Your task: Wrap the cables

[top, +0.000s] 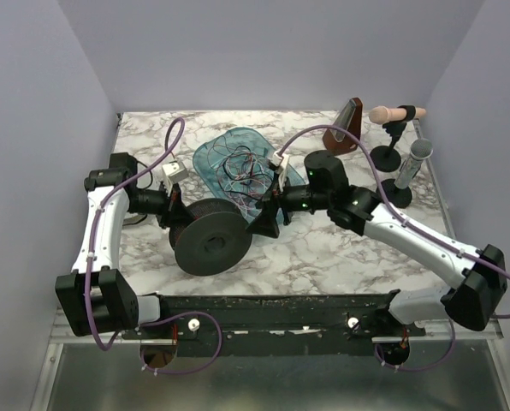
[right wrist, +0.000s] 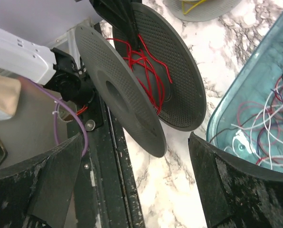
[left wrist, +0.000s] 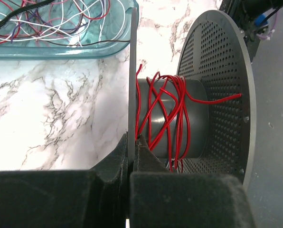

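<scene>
The cables [top: 242,167] lie as thin red, white, black and pink loops in a teal tray [top: 205,158]. One red cable [left wrist: 167,114] is wound around the hub of a dark grey spool [top: 212,241]. My left gripper [left wrist: 132,142] is shut on the edge of the spool's far flange [left wrist: 131,85], holding the spool upright on the marble. My right gripper [right wrist: 136,180] stands wide open with nothing between its fingers [right wrist: 236,185]. It sits on the spool's right [top: 268,214], between the spool and the tray. The red cable's free end [right wrist: 163,71] sticks out between the flanges.
Two microphones on stands [top: 396,114] [top: 416,158] and a brown wedge-shaped object [top: 345,127] stand at the back right. A small white block [top: 174,171] is behind the left gripper. Another spool with yellow wire [right wrist: 198,4] shows at the top of the right wrist view.
</scene>
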Motion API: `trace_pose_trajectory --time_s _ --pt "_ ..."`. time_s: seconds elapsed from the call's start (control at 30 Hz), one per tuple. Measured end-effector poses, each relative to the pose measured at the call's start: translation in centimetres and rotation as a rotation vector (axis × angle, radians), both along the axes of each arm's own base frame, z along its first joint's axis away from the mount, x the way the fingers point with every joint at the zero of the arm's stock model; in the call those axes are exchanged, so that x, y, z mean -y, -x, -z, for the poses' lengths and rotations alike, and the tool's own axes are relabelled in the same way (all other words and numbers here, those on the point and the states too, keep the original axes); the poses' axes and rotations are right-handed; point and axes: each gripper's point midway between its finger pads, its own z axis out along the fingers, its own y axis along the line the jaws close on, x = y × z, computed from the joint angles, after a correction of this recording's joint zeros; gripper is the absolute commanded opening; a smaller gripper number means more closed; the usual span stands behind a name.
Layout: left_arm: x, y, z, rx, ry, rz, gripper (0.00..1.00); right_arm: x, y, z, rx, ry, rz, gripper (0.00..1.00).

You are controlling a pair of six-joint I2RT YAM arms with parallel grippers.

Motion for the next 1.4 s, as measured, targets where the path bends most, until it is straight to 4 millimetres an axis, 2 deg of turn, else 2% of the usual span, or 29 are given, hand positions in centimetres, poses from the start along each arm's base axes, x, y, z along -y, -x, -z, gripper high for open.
trace_pose_trajectory --time_s 0.07,0.17,0.37,0.43,0.63,0.7,0.77,0.8,0.87,1.07,1.2,1.4 --pt "-0.1 0.1 0.3 0.007 -0.013 0.008 0.0 -0.9 -0.1 0.7 0.02 -0.001 -0.048 0.96" --pt "-0.3 0.1 0.6 0.018 -0.027 0.018 0.0 -2.0 -0.3 1.7 0.043 0.01 -0.121 0.86" --pt "-0.3 0.1 0.8 0.033 -0.033 0.029 0.0 -4.8 -0.9 1.9 0.054 -0.014 -0.26 0.73" --pt "-0.4 0.1 1.0 0.034 -0.034 0.033 0.0 -5.3 -1.0 2.3 0.047 -0.017 -0.29 0.68" --pt "-0.4 0.1 1.5 0.023 -0.035 0.041 0.0 -6.0 -0.3 3.5 0.002 -0.027 -0.377 0.61" --pt "-0.5 0.0 1.9 0.015 -0.038 0.046 0.0 -6.1 0.1 3.7 -0.013 -0.032 -0.402 0.53" --pt "-0.6 -0.2 2.4 0.001 -0.043 0.051 0.0 -6.3 0.5 3.8 -0.022 -0.039 -0.425 0.37" --pt "-0.7 -0.3 2.6 -0.004 -0.044 0.055 0.0 -6.4 0.7 3.9 -0.025 -0.042 -0.433 0.33" --pt "-0.7 -0.3 3.0 -0.023 -0.042 0.064 0.0 -6.7 0.7 4.3 -0.031 -0.043 -0.438 0.31" --pt "-1.0 -0.4 4.8 -0.1 -0.048 0.083 0.0 -7.5 0.2 6.2 -0.099 -0.028 -0.422 0.14" --pt "-1.2 -0.5 5.6 -0.124 -0.057 0.095 0.2 -7.8 0.1 6.9 -0.143 -0.026 -0.413 0.07" --pt "-1.5 -1.2 5.8 -0.126 -0.062 0.082 0.32 -8.5 1.1 7.6 -0.214 -0.036 -0.449 0.02"
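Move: The right hand, empty and wide open, has the near flange of the spool of red cable about 13 cm to its left, 3 cm back and 7 cm lower; the teal bin's middle is some 20 cm ahead, 4 cm left and 23 cm below. From the left hand, which already pinches the far flange's rim, the spool's middle is roughly 6 cm right, 2 cm back and 5 cm below, and the white spool 20 cm left, 14 cm ahead and 20 cm below. Leftward and down, about 8 cm each way, the right hand comes in on the near flange, turning some 25 degrees counter-clockwise while its fingers close and pinch the flange's rim. The left hand, holding the far flange, sinks roughly 6 cm with a slight wrist turn, then parts its fingers a little around that rim at the end. ##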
